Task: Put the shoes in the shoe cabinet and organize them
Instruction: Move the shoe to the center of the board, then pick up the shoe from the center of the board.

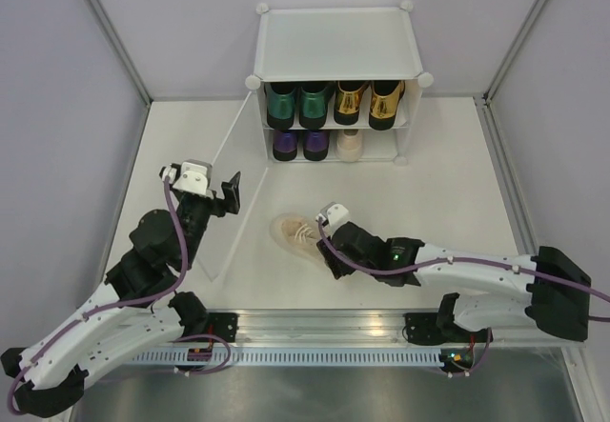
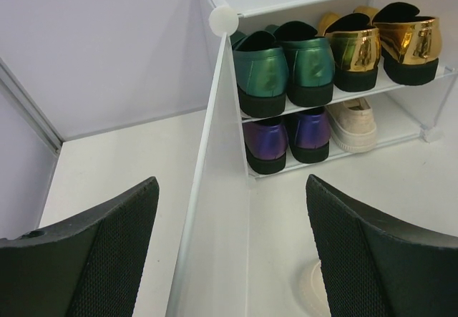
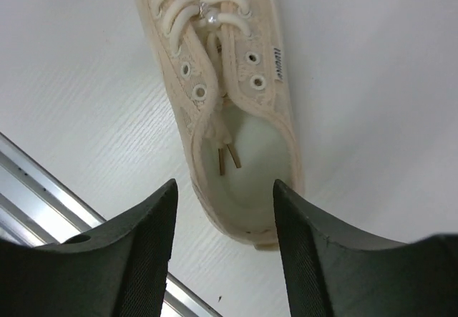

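The shoe cabinet (image 1: 338, 41) stands at the back with its frosted door (image 1: 238, 155) swung out to the left. Green loafers (image 1: 297, 105) and gold loafers (image 1: 369, 103) fill the upper shelf. Purple shoes (image 1: 299, 145) and one beige sneaker (image 1: 351, 145) stand on the lower shelf. The other beige sneaker (image 1: 294, 232) lies on the table. My right gripper (image 1: 320, 249) is open, its fingers (image 3: 147, 245) on either side of that sneaker's (image 3: 236, 102) heel, with a gap to the left one. My left gripper (image 1: 221, 198) is open wide, astride the door's edge (image 2: 215, 210).
Pale purple walls with metal corner posts (image 1: 110, 31) enclose the table. A metal rail (image 1: 315, 327) runs along the near edge between the arm bases. The lower shelf has a bare spot (image 1: 381, 146) right of the beige sneaker.
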`<state>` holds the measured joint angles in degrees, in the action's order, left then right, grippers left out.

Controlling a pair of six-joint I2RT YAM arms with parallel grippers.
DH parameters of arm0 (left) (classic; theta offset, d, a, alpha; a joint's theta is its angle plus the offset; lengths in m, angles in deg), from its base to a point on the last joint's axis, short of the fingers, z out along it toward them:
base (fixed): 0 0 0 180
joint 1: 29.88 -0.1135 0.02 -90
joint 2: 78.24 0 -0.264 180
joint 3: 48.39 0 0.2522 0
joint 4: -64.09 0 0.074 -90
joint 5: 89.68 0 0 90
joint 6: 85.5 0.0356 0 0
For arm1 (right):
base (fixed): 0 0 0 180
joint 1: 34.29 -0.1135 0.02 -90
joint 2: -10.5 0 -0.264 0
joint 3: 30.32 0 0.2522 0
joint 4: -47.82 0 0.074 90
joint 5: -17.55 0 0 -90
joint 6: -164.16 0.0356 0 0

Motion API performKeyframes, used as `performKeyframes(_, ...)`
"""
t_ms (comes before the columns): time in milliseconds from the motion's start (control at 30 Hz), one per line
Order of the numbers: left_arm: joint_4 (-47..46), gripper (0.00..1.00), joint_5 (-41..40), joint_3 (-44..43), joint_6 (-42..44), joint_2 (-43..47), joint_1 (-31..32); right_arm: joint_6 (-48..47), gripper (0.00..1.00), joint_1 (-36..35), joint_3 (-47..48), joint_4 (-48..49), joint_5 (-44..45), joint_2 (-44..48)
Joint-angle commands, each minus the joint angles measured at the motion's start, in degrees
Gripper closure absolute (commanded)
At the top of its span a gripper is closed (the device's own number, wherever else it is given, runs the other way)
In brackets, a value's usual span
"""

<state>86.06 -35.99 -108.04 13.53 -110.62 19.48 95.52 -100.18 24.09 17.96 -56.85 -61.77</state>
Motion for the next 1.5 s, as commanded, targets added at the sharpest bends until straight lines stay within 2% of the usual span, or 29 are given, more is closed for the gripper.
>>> performKeyframes(0, -0.91, 0.14, 0.72, 0.8, -2.01, -0.05, 0.29, 2.37, 0.39, -0.47, 0.14, -3.06, 4.53, 7.48)
performKeyframes(33, -1.17, 0.14, 0.72, 1.32, -2.09, -0.22, 0.29, 2.54, 0.34, -0.38, 0.4, -3.06, 5.05, 8.54)
performKeyframes(167, -1.35, 0.14, 1.07, 1.77, -2.36, -0.14, 0.29, 3.94, 0.26, -0.47, 1.28, -4.38, 7.86, 12.93)
performKeyframes(233, -1.53, 0.14, 0.98, 2.29, -2.36, 0.21, 0.29, 3.95, 0.17, -0.38, 0.14, -3.94, 8.22, 14.08)
performKeyframes(300, -1.7, 0.14, 0.98, 2.56, -2.45, 0.91, 0.29, 3.51, 0.12, -0.47, -2.05, -2.28, 7.18, 14.96)
performKeyframes(333, -1.7, 0.14, 0.9, 2.73, -2.36, 1.09, 0.29, 2.72, 0.02, -0.47, -2.58, -1.84, 6.73, 14.79)
performKeyframes(467, -1.97, 0.14, 0.54, 2.82, -2.01, 1.44, 0.29, 1.31, 0.02, -0.47, -5.04, 2.11, 3.22, 12.08)
performKeyframes(567, -2.05, 0.14, 0.11, 2.91, -1.66, 1.53, 0.29, 0.79, 0.02, -0.47, -6.01, 4.57, 4.26, 9.27)
performKeyframes(1000, -2.05, 0.14, 0.19, 3.17, -1.66, 1.44, 0.29, -3.34, 0.02, -0.38, -2.94, 11.87, 3.39, -4.71)
performKeyframes(1233, -2.05, 0.14, 0.37, 3.17, -1.74, 1.09, 0.29, -5.71, 0.02, -0.29, 0.92, 9.52, 4.0, -9.2)
performKeyframes(1467, -1.97, 0.14, 0.28, 3.09, -1.57, 1.18, 0.29, -6.25, 0.02, 2.07, 3.83, 7.83, -1.26, -10.17)
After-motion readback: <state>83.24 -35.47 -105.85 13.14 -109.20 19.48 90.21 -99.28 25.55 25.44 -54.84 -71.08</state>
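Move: The beige shoe already lies free on the board, heel nearly under my right hand and toe pointing ahead and left. Its middle is about 6 cm ahead, 7 cm left and 4 cm below that hand. The open cabinet door stands some 24 cm left and 11 cm ahead; the beige shoe on the lower shelf sits roughly 40 cm ahead and 5 cm right. From my left hand the loose shoe is about 14 cm right, 2 cm back and 30 cm below. With the shoe let go, I lift my right hand about 6 cm off its heel, drifting slightly right, and spread the fingers from half to fully open. Then I sink some 10 cm, pointing still down and forward-left, and finally ease a few centimetres left and forward along the shoe towards its middle, rising 2 cm, with a finger either side of the heel part. ##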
